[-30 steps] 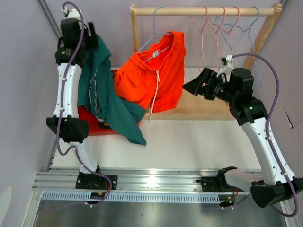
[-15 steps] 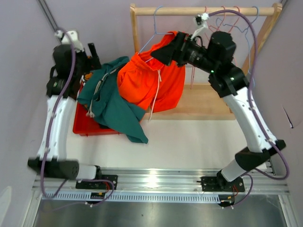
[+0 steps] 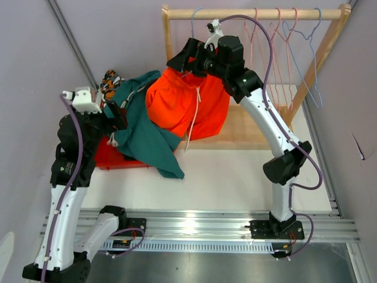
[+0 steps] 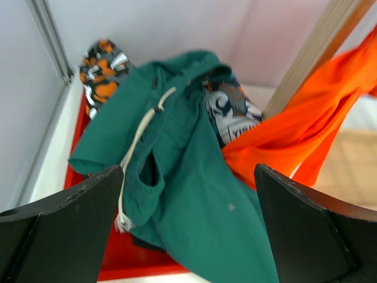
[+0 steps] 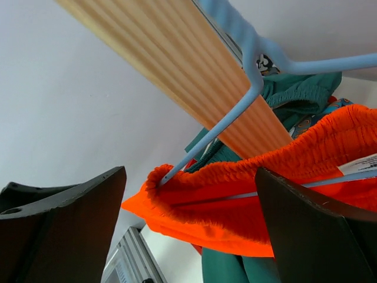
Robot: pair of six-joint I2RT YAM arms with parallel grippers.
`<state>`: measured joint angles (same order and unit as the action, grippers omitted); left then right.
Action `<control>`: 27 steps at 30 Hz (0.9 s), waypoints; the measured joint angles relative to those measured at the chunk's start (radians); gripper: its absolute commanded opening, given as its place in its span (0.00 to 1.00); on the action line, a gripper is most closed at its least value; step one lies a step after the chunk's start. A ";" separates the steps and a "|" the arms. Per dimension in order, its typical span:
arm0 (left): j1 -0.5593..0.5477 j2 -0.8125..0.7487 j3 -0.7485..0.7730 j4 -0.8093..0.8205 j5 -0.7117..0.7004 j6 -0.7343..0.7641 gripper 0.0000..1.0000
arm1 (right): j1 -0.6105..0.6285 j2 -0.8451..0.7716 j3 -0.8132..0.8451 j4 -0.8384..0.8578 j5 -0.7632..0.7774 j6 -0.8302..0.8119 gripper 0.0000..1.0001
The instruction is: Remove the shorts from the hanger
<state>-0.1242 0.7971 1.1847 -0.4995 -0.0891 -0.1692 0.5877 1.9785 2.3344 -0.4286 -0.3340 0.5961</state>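
Observation:
The bright orange shorts (image 3: 188, 109) hang by their waistband on a light blue hanger (image 3: 192, 23) at the left of the wooden rail (image 3: 253, 13). My right gripper (image 3: 179, 62) is open at the hanger's left end. In the right wrist view its jaws (image 5: 191, 230) stand wide on either side of the orange waistband corner (image 5: 235, 200) and the hanger tip (image 5: 235, 112). The dark teal shorts (image 3: 141, 127) lie draped over the red bin (image 3: 109, 158). My left gripper (image 3: 118, 115) is open and empty just short of them (image 4: 194, 194).
An orange-black-white print pair (image 4: 97, 68) and a blue-white print pair (image 4: 232, 115) lie in the bin under the teal shorts. Several empty pink and blue hangers (image 3: 283, 35) hang on the right of the rail. The rack's wooden post (image 4: 318, 47) stands right of the bin.
My left gripper opened and let the teal shorts drop onto the bin, then drew back toward the near side. My right arm swung left and up to the hanger's left end.

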 measured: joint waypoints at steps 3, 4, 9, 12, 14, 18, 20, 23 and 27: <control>-0.018 -0.005 -0.031 -0.005 0.017 -0.007 0.99 | 0.010 0.016 0.000 0.016 0.028 0.006 0.99; -0.023 -0.011 -0.037 -0.005 0.022 -0.008 0.99 | 0.016 0.018 0.000 0.025 0.041 0.006 0.99; -0.034 -0.043 -0.049 0.006 0.031 -0.014 0.99 | 0.066 0.019 -0.017 0.111 0.117 -0.002 0.92; -0.043 -0.055 -0.059 0.011 0.037 -0.014 0.99 | 0.105 0.016 -0.051 0.158 0.174 -0.021 0.88; -0.049 -0.062 -0.065 0.013 0.039 -0.014 0.99 | 0.130 0.010 -0.085 0.182 0.227 -0.043 0.84; -0.060 -0.064 -0.074 0.018 0.041 -0.014 0.99 | 0.159 -0.021 -0.167 0.232 0.332 -0.076 0.73; -0.064 -0.064 -0.077 0.019 0.041 -0.014 0.99 | 0.167 -0.041 -0.202 0.248 0.377 -0.084 0.70; -0.071 -0.064 -0.080 0.021 0.040 -0.014 0.99 | 0.179 -0.083 -0.261 0.282 0.463 -0.105 0.68; -0.084 -0.066 -0.094 0.026 0.040 -0.014 0.99 | 0.194 -0.156 -0.363 0.339 0.562 -0.128 0.71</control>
<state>-0.2085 0.7315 1.0904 -0.4740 -0.0486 -0.1837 0.7815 1.8225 1.9713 -0.0895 0.2276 0.4679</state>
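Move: The orange shorts' waistband, at its left corner on the blue hanger, is almost at the right hand's open fingertips: some 3 cm left, 1 cm back and 2 cm below. The hanger's neck is about 4 cm to this hand's right, 1 cm ahead and 5 cm above; the teal shorts lie in the red box roughly 14 cm left, 4 cm back and 35 cm below. From the left hand, that waistband corner is about 15 cm right, 13 cm ahead and 4 cm up. Around the waistband's left corner the right hand shifts about 4.5 cm left, then comes back right by nearly as much, turning some 20 degrees clockwise and tipping up a little while its fingers narrow to about two thirds open, on either side of the hanger's end; a firm pinch isn't visible. The open left hand drifts 3 cm right and 2 cm down. ##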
